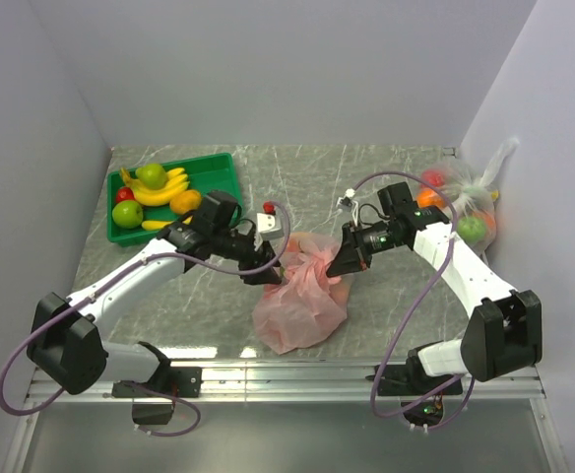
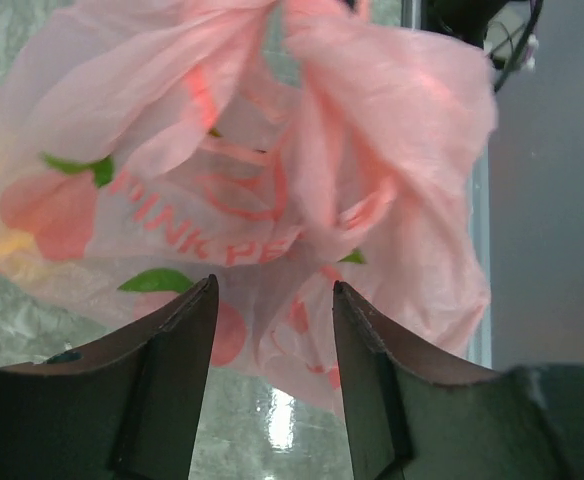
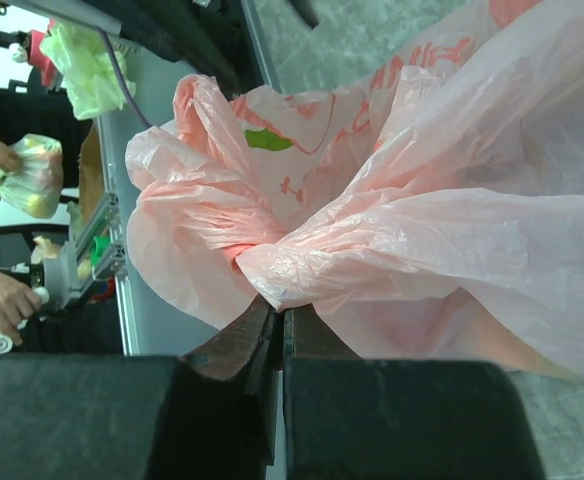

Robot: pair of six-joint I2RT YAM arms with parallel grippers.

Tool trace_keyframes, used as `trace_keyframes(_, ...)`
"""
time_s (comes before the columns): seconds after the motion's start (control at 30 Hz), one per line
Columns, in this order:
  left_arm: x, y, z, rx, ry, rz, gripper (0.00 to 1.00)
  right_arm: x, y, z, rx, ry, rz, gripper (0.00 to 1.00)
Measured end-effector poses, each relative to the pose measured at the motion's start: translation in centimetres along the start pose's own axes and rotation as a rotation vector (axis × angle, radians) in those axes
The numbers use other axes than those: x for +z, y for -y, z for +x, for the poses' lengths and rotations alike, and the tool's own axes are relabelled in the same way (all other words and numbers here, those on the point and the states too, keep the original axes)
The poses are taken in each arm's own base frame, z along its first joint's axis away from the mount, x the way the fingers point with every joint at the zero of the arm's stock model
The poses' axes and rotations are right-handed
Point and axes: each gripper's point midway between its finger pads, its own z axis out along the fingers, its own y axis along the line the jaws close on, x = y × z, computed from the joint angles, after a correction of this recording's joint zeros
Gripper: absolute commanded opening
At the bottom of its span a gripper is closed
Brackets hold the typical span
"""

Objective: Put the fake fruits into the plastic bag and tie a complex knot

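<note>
The pink plastic bag (image 1: 302,296) lies crumpled mid-table, printed with peaches and red letters (image 2: 172,225). My left gripper (image 1: 280,276) hovers at its upper left, open (image 2: 272,290); the film shows between the fingertips and beyond them, with table only at the bottom of the gap. My right gripper (image 1: 339,268) is at the bag's upper right, shut (image 3: 284,305) on a fold of the bag (image 3: 422,200). The film bunches into a twist (image 3: 247,250) just beyond those tips; whether it is a knot I cannot tell. Fake fruits, a green apple (image 1: 152,175), bananas (image 1: 161,194) and an orange (image 1: 185,202), lie in the tray. The bag's contents are hidden.
The green tray (image 1: 223,169) stands at the back left. A clear bag of fruits (image 1: 465,202) leans against the right wall. A small white box with a red button (image 1: 269,222) sits on my left gripper. White walls close in the left, back and right.
</note>
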Motion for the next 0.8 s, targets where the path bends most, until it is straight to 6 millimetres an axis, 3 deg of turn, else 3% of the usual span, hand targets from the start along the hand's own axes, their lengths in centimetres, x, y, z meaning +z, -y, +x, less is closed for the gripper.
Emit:
trace_keyframes(0.23, 1.7, 2.8, -0.7, 0.144, -0.050, 0.052, 0.56, 0.4, 0.0, -0.4, -0.007, 0.015, 0.014, 0.00)
trace_keyframes(0.4, 2.7, 3.4, -1.0, 0.187, -0.075, 0.024, 0.51, 0.6, -0.2, -0.4, -0.012, 0.014, 0.018, 0.00)
trace_keyframes(0.43, 2.8, 3.3, -1.1, 0.193, -0.077, 0.014, 0.46, 0.6, -0.3, -0.4, -0.013, 0.014, 0.019, 0.00)
trace_keyframes(0.47, 2.9, 3.2, -1.3, 0.198, -0.077, 0.003, 0.29, 0.6, -0.3, -0.5, -0.015, 0.015, 0.019, 0.00)
trace_keyframes(0.57, 3.0, 2.7, -2.2, 0.199, -0.072, -0.036, 0.04, 0.6, -0.3, -0.5, -0.021, 0.016, 0.022, 0.00)
trace_keyframes(0.8, 2.7, 0.8, -2.6, 0.152, -0.083, -0.143, 0.00, -0.1, 0.3, 0.6, -0.048, -0.016, 0.061, 0.00)
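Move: The loose pink flap of the plastic bag that the open left fingers go for is close by, about 4 cm to their right and 2 cm back, roughly at their height. The twisted bag neck in the right gripper is some 12 cm to the left hand's right, about level with it, and the bag body is about 7 cm right, 7 cm back and 12 cm below. From the right hand the flap lies roughly 8 cm left, 2 cm back. With its fingers still half open and pointing right and down, the left hand slides back about 3 cm and right some 4 cm, towards the twisted bag neck and in among the loose film, then closes fully and pinches a fold of the flap, coming forward again nearly 3 cm and a touch up as it shuts, with a roll of roughly 10 degrees that lifts its forward side. The right hand stays almost in place, fingers shut, and keeps its pinch on the neck. ##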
